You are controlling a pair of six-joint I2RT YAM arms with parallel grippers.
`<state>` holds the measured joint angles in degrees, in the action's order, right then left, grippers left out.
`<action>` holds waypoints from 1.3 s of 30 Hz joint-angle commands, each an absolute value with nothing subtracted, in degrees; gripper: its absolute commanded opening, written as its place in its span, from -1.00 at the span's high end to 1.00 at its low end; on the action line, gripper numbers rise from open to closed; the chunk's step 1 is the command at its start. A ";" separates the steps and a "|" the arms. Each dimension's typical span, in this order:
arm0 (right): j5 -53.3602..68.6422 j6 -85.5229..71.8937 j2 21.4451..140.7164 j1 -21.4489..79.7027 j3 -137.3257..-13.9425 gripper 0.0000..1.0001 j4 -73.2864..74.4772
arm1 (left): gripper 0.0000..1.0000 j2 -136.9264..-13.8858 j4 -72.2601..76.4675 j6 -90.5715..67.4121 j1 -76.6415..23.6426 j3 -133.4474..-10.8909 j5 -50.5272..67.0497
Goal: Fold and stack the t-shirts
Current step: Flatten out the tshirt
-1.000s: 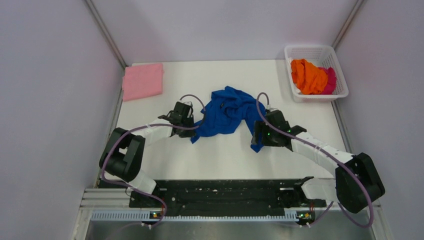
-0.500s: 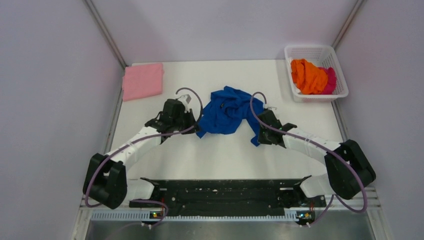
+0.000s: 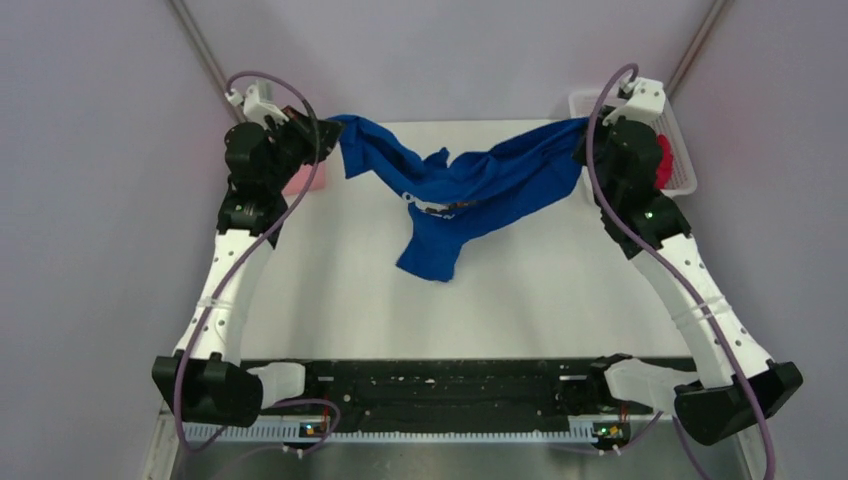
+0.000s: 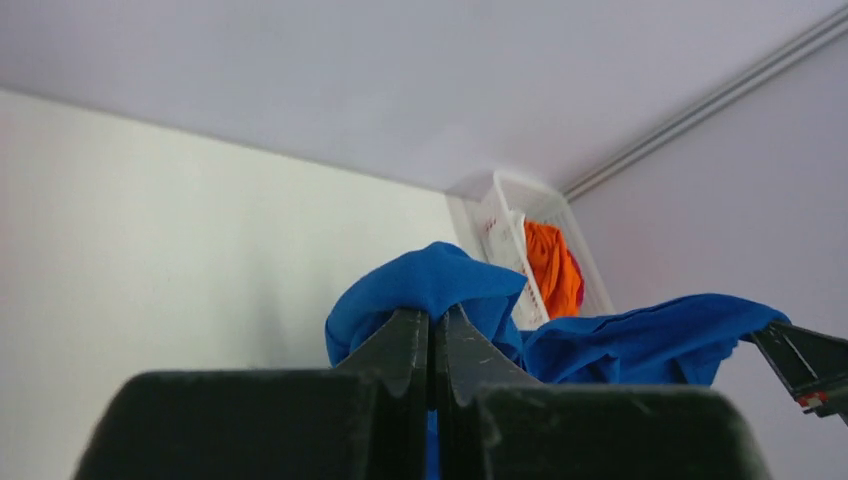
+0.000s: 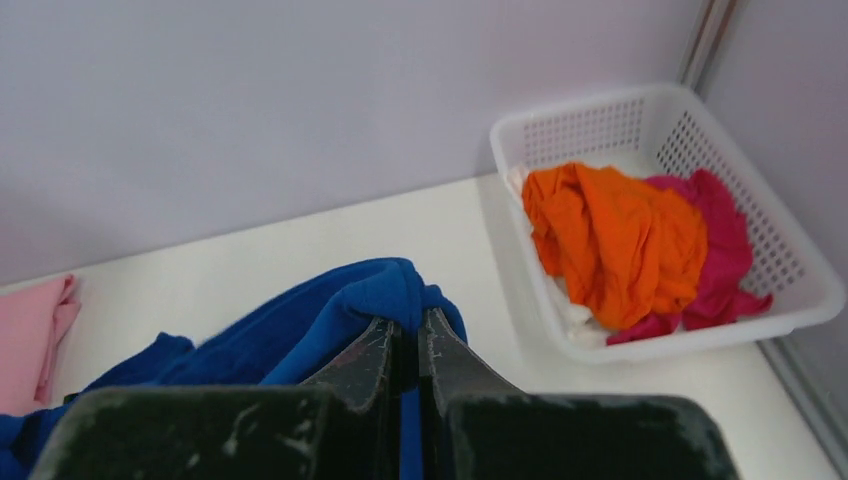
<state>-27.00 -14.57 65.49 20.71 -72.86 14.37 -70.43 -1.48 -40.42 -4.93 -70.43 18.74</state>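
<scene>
The royal blue t-shirt (image 3: pixel 470 190) hangs stretched in the air between my two grippers, sagging in the middle, with a bit of its white print showing. My left gripper (image 3: pixel 330 128) is shut on its left end, high at the back left; the wrist view shows its jaws (image 4: pixel 432 320) pinching blue cloth (image 4: pixel 430 285). My right gripper (image 3: pixel 580 135) is shut on its right end, near the basket; its jaws (image 5: pixel 408 325) pinch blue cloth (image 5: pixel 370 290). The orange t-shirt (image 5: pixel 610 240) and the magenta t-shirt (image 5: pixel 725 245) lie in the basket. The pink t-shirt (image 5: pixel 35 335) lies folded at the back left.
The white mesh basket (image 5: pixel 800 270) stands at the table's back right corner, partly behind my right arm in the top view (image 3: pixel 680 170). Lilac walls close in the table on three sides. A black rail (image 3: pixel 440 385) runs along the near edge.
Both grippers have risen from the table and spread apart toward the back corners, lifting the blue t-shirt from a crumpled heap and stretching it out in the air.
</scene>
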 commanded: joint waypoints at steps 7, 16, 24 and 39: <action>-25.01 2.85 65.91 18.45 -89.21 1.00 11.87 | 1.00 -64.90 -6.13 -36.97 -2.61 -84.89 3.14; -17.51 4.83 77.97 12.38 -101.31 1.00 12.15 | 1.00 -77.96 -6.00 -39.44 -0.35 -97.79 3.74; 1.18 -2.79 99.68 3.99 -122.00 1.00 10.15 | 1.00 -100.72 -10.64 -38.45 2.72 -125.55 7.57; 18.38 -3.13 83.57 2.42 -103.76 1.00 18.45 | 1.00 -87.82 -8.70 -36.47 4.13 -114.37 2.42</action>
<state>13.08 -4.69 96.29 2.85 -111.94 18.50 -98.08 -14.17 -38.41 3.55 -117.51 6.74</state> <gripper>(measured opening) 0.022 0.017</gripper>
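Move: Both closed grippers already hold the blue t-shirt, some 37 cm above the table, with the far edge about 27 cm straight ahead of the left hand and 29 cm ahead of the right. The shirt's sagging middle is about 17 cm below both, 3 cm back, 21 cm right of the left hand and 24 cm left of the right. The folded pink shirt lies 17 cm ahead and 17 cm left of the left hand; the basket stands 18 cm ahead and 17 cm right of the right hand. Keep both pinches on the blue t-shirt and raise both hands about 14 cm, spreading the left hand leftward. Then swing both quickly forward towards the table's far edge, nearly 20 cm, while sinking, the right hand more, and finally draw back 3 to 6 cm. Tip both hands' fingers up, then partly back down, and turn both about 20 degrees counter-clockwise. ##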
